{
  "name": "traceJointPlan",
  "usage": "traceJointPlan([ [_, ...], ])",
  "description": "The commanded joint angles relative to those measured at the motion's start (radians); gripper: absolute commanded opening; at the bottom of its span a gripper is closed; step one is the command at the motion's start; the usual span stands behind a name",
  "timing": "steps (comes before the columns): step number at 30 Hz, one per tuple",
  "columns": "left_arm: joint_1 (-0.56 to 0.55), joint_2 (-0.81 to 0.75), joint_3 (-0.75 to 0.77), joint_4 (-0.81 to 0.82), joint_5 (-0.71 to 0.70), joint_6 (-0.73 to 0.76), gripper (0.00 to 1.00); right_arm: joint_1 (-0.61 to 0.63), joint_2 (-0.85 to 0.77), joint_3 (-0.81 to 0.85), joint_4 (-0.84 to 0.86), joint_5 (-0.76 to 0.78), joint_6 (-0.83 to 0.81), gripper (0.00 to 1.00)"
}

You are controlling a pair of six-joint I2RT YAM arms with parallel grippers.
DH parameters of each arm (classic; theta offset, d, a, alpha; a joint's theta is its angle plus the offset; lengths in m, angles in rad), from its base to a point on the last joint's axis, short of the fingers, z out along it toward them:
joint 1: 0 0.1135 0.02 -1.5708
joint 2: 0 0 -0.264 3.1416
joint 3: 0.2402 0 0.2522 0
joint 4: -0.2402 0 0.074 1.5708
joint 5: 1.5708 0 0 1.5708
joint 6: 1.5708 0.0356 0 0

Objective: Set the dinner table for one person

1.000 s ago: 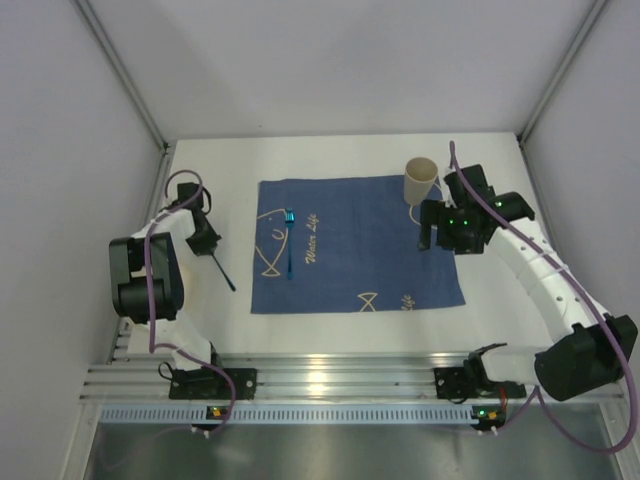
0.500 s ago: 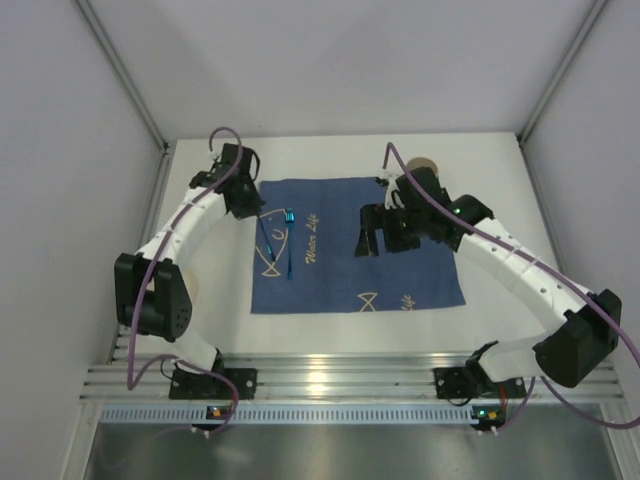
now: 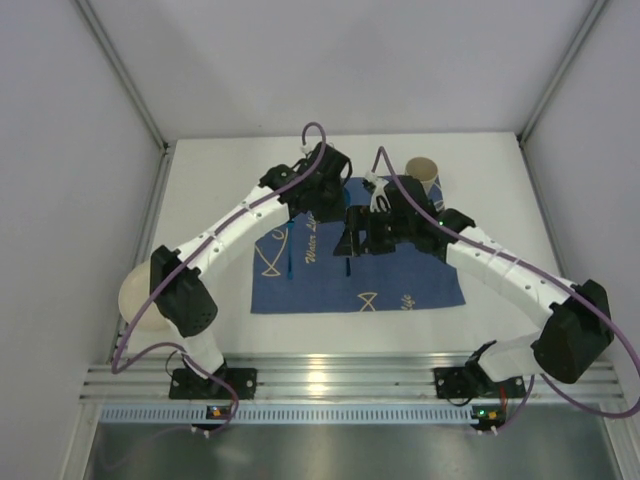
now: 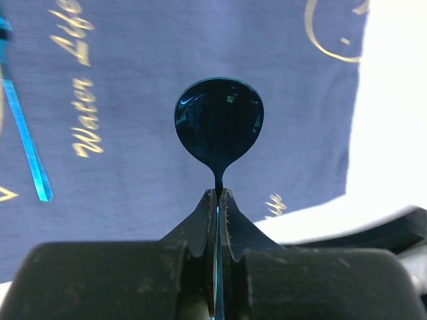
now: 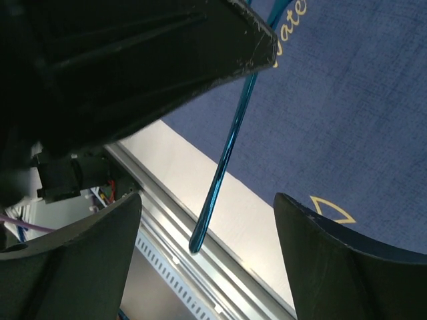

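Observation:
My left gripper (image 4: 219,192) is shut on the neck of a shiny blue spoon (image 4: 219,127), held above the dark blue placemat (image 3: 400,280) on the white dinner table (image 3: 490,175). In the top view the left gripper (image 3: 332,208) is over the mat's upper middle. My right gripper (image 3: 352,240) sits just beside it, open. The spoon's handle (image 5: 227,153) hangs free between the right gripper's (image 5: 207,247) wide fingers (image 5: 340,260) without touching them. A blue fork (image 3: 288,250) lies on the mat's left part.
A tan paper cup (image 3: 422,172) stands upright at the mat's far right corner. A cream round object (image 3: 132,300) sits at the table's left edge beside the left arm. An aluminium rail (image 3: 320,380) runs along the near edge.
The left arm swung from the table's left side to over the mat's middle, carrying the spoon. The right arm moved left from the cup to meet it, jaws narrowing slightly.

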Motion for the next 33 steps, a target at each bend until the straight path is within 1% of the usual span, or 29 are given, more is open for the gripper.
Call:
traceJointPlan([
  [1,-0.026,-0.004,0.079,-0.032,0.039,-0.063,0.0,0.023,-0.032,-0.044,0.143,-0.015,0.05,0.8],
  [3,-0.033,-0.012,0.087,-0.024,0.062,-0.086,0.0,0.029,-0.031,-0.081,0.18,-0.009,0.068,0.77],
  [4,-0.038,-0.017,0.086,-0.018,0.068,-0.094,0.0,0.034,-0.031,-0.103,0.188,-0.006,0.078,0.65],
  [6,-0.038,-0.035,0.086,-0.012,0.071,-0.108,0.0,0.037,-0.034,-0.12,0.2,0.012,0.082,0.47],
  [7,-0.04,-0.041,0.086,-0.012,0.069,-0.108,0.0,0.039,-0.037,-0.132,0.199,0.025,0.088,0.24],
  [8,-0.038,-0.053,0.084,-0.012,0.065,-0.106,0.0,0.037,-0.043,-0.135,0.194,0.055,0.087,0.11],
  [9,-0.038,-0.059,0.081,-0.016,0.059,-0.102,0.0,0.037,-0.059,-0.141,0.182,0.074,0.085,0.02],
  [10,-0.038,-0.07,0.067,-0.019,0.048,-0.099,0.0,0.039,-0.07,-0.152,0.177,0.091,0.085,0.0],
  [15,-0.038,-0.102,-0.003,0.013,0.057,-0.073,0.0,0.034,-0.139,-0.198,0.144,0.184,0.088,0.0],
  [16,-0.038,-0.107,-0.017,0.002,0.031,-0.065,0.14,0.026,-0.147,-0.212,0.135,0.195,0.087,0.0],
  [17,-0.037,-0.109,-0.022,-0.004,0.019,-0.048,0.25,0.019,-0.155,-0.221,0.121,0.21,0.085,0.0],
  [18,-0.035,-0.113,-0.032,-0.013,0.001,-0.039,0.45,0.005,-0.165,-0.241,0.113,0.215,0.082,0.0],
  [21,-0.03,-0.141,-0.077,-0.033,-0.078,-0.001,0.67,-0.033,-0.175,-0.27,0.082,0.236,0.075,0.0],
  [22,-0.029,-0.161,-0.091,-0.042,-0.093,0.009,0.72,-0.044,-0.175,-0.278,0.075,0.244,0.075,0.0],
  [26,0.009,-0.224,-0.163,-0.114,-0.174,0.048,0.74,-0.108,-0.15,-0.311,0.058,0.269,0.056,0.0],
  [28,0.069,-0.291,-0.242,-0.122,-0.178,0.055,0.74,-0.151,-0.129,-0.321,0.055,0.273,0.032,0.0],
  [29,0.127,-0.315,-0.276,-0.118,-0.168,0.065,0.74,-0.177,-0.103,-0.322,0.056,0.276,0.02,0.0],
  [30,0.161,-0.375,-0.346,-0.115,-0.159,0.073,0.74,-0.19,-0.086,-0.319,0.055,0.278,-0.005,0.0],
  [32,0.236,-0.43,-0.413,-0.11,-0.139,0.101,0.74,-0.213,-0.054,-0.31,0.055,0.293,-0.026,0.0],
  [33,0.314,-0.479,-0.471,-0.11,-0.118,0.116,0.73,-0.233,-0.019,-0.296,0.053,0.298,-0.049,0.0],
])
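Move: The left hand holds the spoon by its neck; the spoon's middle lies about 4 cm back of that hand and 2 cm lower. From the open right hand it is some 5 cm ahead, level sideways and 1 cm lower, its handle running back between the fingers. Counted from the right hand, the fork lies about 10 cm ahead, 15 cm left, 19 cm down; the cup stands 23 cm ahead, 18 cm right, 14 cm down. Right closes on the handle, left opens and withdraws left; right carries the spoon 12 cm right and down. ##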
